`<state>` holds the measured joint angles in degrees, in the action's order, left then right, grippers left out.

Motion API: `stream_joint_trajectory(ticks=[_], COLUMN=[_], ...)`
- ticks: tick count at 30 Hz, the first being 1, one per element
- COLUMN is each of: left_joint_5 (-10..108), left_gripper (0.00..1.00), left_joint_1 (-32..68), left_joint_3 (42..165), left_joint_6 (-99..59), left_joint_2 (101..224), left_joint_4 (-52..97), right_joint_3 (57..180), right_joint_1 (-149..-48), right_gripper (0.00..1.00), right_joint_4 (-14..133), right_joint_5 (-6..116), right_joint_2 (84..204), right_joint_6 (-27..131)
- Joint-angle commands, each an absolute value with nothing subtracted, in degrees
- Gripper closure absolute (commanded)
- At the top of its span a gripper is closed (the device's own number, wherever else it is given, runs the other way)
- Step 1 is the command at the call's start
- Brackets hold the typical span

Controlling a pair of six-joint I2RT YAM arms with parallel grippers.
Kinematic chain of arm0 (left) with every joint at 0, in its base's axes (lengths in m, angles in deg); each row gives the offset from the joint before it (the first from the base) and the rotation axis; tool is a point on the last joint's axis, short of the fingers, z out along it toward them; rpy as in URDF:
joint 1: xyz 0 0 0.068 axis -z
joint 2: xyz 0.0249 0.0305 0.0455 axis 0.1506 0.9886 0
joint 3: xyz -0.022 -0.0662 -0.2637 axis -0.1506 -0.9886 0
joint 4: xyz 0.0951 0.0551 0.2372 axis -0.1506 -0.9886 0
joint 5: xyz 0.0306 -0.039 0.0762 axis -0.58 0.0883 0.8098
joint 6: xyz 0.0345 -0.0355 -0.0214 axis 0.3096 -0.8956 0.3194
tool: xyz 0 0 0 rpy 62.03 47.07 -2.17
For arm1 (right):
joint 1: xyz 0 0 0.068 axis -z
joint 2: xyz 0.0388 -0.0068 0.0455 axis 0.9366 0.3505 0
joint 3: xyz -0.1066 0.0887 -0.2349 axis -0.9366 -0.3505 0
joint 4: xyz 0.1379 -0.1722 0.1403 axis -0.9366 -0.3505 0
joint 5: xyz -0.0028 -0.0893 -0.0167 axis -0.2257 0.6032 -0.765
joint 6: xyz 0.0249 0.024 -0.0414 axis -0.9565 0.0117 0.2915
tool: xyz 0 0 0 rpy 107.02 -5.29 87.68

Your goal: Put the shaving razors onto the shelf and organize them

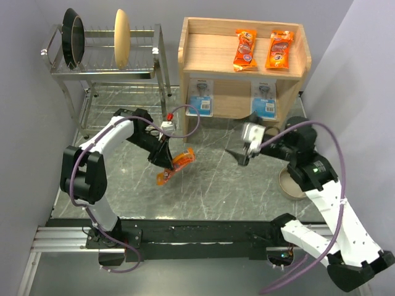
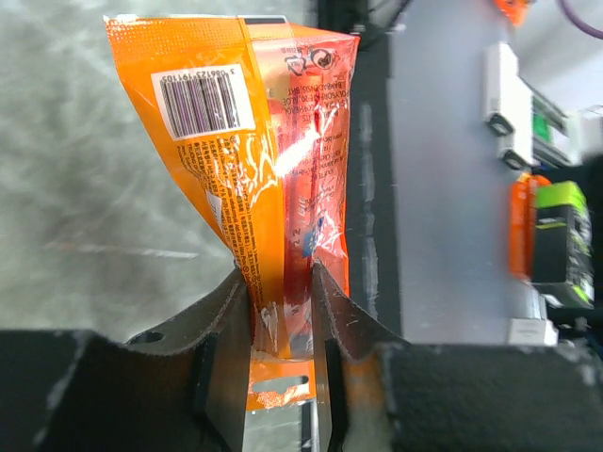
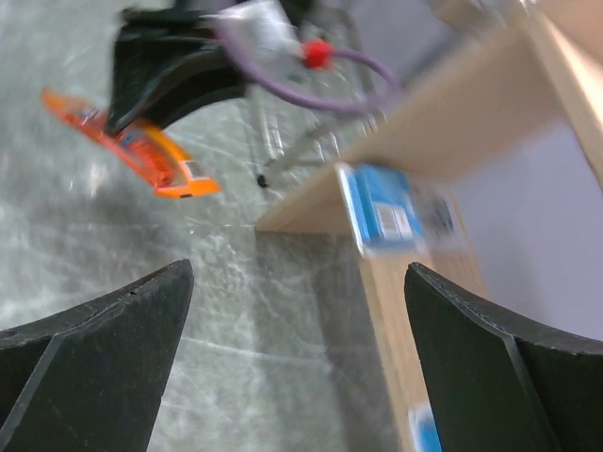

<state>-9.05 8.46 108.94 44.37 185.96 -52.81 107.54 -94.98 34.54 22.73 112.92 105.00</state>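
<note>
The wooden shelf (image 1: 203, 55) stands at the back. Two orange razor packets (image 1: 245, 49) (image 1: 279, 51) lie on its top tier. Two blue-and-white blister cards (image 1: 201, 98) (image 1: 265, 100) stand in the lower tier; one shows in the right wrist view (image 3: 382, 209). My left gripper (image 1: 168, 161) is shut on a third orange packet (image 1: 177, 165) and holds it above the table; its fingers (image 2: 221, 311) pinch the packet's (image 2: 254, 141) hanger-tab end. My right gripper (image 1: 242, 157) is open and empty in front of the shelf. The held packet also shows in the right wrist view (image 3: 141, 149).
A chrome dish rack (image 1: 105, 58) with a black pan (image 1: 73, 38) and a tan plate (image 1: 121, 38) stands at the back left. A brown bowl (image 1: 289, 185) sits under my right arm. Grey walls close both sides.
</note>
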Motion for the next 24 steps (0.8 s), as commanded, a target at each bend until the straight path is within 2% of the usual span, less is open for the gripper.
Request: stream_joint_trajectory(ticks=[1, 8, 21, 24], left_joint_5=[-16.02, -16.90, -16.29, -16.29], left_gripper=[0.76, 0.76, 0.75, 0.75], left_joint_1=[11.28, 12.52, 16.03, 16.21], left_joint_3=[111.58, 113.33, 116.24, 116.50], left_joint_6=[47.08, 46.20, 45.76, 45.58], left_joint_2=[185.35, 184.82, 182.89, 182.54], left_joint_4=[-58.04, -57.96, -58.13, -58.13], right_joint_3=[103.83, 102.78, 108.05, 109.27], right_joint_1=[-101.20, -108.76, -111.49, -111.76], right_gripper=[0.00, 0.00, 0.00, 0.07], right_joint_4=[35.59, 34.72, 29.63, 28.22], right_joint_5=[21.78, 19.33, 12.46, 11.76], right_joint_2=[113.83, 118.58, 131.06, 132.81], right_joint_6=[121.63, 125.33, 132.89, 134.56])
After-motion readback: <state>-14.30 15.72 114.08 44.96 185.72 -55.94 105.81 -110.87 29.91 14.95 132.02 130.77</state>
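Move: The orange razor pack is already pinched in the left fingers, its middle about 3 cm to that hand's right, 1 cm ahead and 2 cm above. From the open right hand, the pack's middle lies some 18 cm left, 1 cm back and 17 cm below. The left blue blister pack on the shelf is about 25 cm ahead of the right hand, 12 cm left and 19 cm below; the right blister pack is equally far ahead and below, but 10 cm right. The right hand sweeps down about 11 cm and left about 10 cm, drifting back a little at first, towards the razor pack held by the left hand, turning some 30 degrees counter-clockwise and dipping its fingertips, with the jaws staying wide open to come around the pack's free part. The left hand keeps its pinch and offers the pack, easing right and up about 4 cm each and slightly back, with little turn of the wrist. ##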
